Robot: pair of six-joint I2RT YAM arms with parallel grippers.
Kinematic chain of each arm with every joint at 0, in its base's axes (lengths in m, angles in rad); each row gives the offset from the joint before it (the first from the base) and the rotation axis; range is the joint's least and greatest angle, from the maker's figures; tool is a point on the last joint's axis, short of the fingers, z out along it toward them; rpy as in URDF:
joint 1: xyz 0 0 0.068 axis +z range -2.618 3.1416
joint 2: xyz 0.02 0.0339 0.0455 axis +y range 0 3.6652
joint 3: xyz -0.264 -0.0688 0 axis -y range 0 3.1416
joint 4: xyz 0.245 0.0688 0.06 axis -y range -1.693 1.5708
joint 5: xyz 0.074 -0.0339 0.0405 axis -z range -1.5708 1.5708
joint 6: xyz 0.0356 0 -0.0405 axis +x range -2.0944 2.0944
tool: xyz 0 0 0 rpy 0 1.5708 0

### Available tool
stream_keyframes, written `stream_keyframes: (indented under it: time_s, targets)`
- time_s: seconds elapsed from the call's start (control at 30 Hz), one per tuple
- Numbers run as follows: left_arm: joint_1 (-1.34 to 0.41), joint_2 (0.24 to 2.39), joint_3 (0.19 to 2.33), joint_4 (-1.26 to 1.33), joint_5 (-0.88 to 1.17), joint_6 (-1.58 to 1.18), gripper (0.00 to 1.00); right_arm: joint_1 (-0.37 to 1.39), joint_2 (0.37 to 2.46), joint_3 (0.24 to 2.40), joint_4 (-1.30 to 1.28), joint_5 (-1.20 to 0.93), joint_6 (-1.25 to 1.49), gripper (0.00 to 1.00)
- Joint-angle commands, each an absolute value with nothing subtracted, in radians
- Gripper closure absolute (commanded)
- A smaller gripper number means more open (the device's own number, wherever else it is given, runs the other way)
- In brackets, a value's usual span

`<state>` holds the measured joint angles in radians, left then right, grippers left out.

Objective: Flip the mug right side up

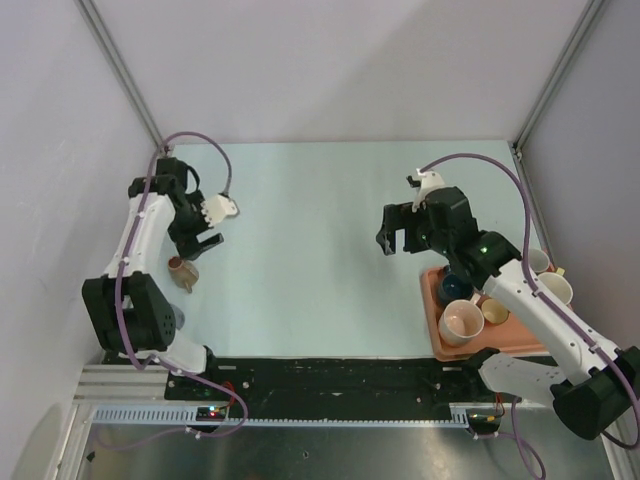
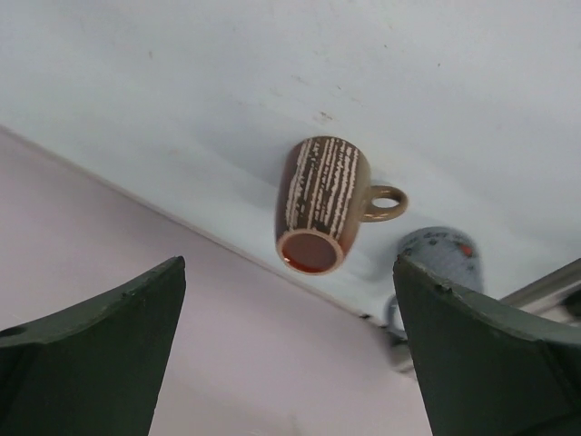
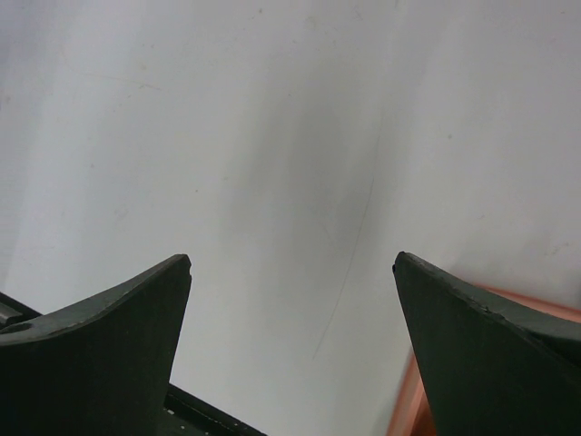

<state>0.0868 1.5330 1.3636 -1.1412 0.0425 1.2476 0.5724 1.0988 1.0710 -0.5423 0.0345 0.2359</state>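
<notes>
The brown mug (image 1: 182,272) with white streaks stands on the pale table near the left wall. Its open mouth faces down and its handle points to the near right. In the left wrist view the mug (image 2: 322,204) shows its reddish base, well ahead of the fingers. My left gripper (image 1: 197,245) hovers just beyond the mug, open, with nothing between its fingers (image 2: 100,354). My right gripper (image 1: 398,240) hangs open over the bare table at centre right, far from the mug, and its wrist view shows only the table between the fingers (image 3: 490,363).
An orange tray (image 1: 432,300) at the near right holds several cups, among them a dark blue one (image 1: 455,288) and a cream one (image 1: 460,325). A blue-grey cup (image 2: 436,250) sits near the left arm's base. The side wall runs close to the brown mug.
</notes>
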Motion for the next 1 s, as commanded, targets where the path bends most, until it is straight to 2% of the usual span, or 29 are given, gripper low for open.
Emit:
stream_keyframes:
  time_s: [0.0,0.1,0.23,0.63,0.83,0.97]
  targets:
    - [0.127,1.539,1.424,-1.151,0.013,0.754,0.0,0.579,1.083,1.075,-0.473,-0.018,0.279,0.01]
    - [0.176,1.545,1.443,-1.128,-0.011,0.535,0.0,0.587,1.077,1.078,-0.473,-0.032,0.309,0.01]
    - [0.255,1.536,1.4,-1.028,-0.05,0.391,0.0,0.622,1.085,1.114,-0.504,-0.029,0.334,0.01]
    - [0.279,1.536,1.157,-0.805,-0.043,0.388,0.0,0.846,1.188,1.261,-0.653,0.202,0.368,0.01]
    - [0.286,1.605,1.162,-0.744,-0.064,0.381,0.01,0.896,1.252,1.312,-0.709,0.229,0.368,0.01]
    - [0.287,1.617,1.139,-0.742,-0.031,0.372,0.08,0.922,1.293,1.375,-0.781,0.26,0.353,0.01]
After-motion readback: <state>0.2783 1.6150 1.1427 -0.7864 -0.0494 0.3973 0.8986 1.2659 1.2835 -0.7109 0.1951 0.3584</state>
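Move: The brown mug stands upside down, its base up, about 6 cm to the left of the open left hand and 3 cm back, its middle some 11 cm below. The grey mug lies beyond that, towards the robot: roughly 14 cm back and 8 cm left of the left hand, at about the same depth. From the empty right hand the brown mug is far off, some 50 cm left, 2 cm back and 20 cm lower. Turning nearly 60 degrees counter-clockwise, the left hand swings about 5 cm left until it is over the upturned brown mug, then sinks some 8 cm, fingers still wide open and pointing down, to bring them close to either side of the mug's base. Meanwhile the empty right hand drifts about 8 cm left and 4 or 5 cm back towards the middle, open. ##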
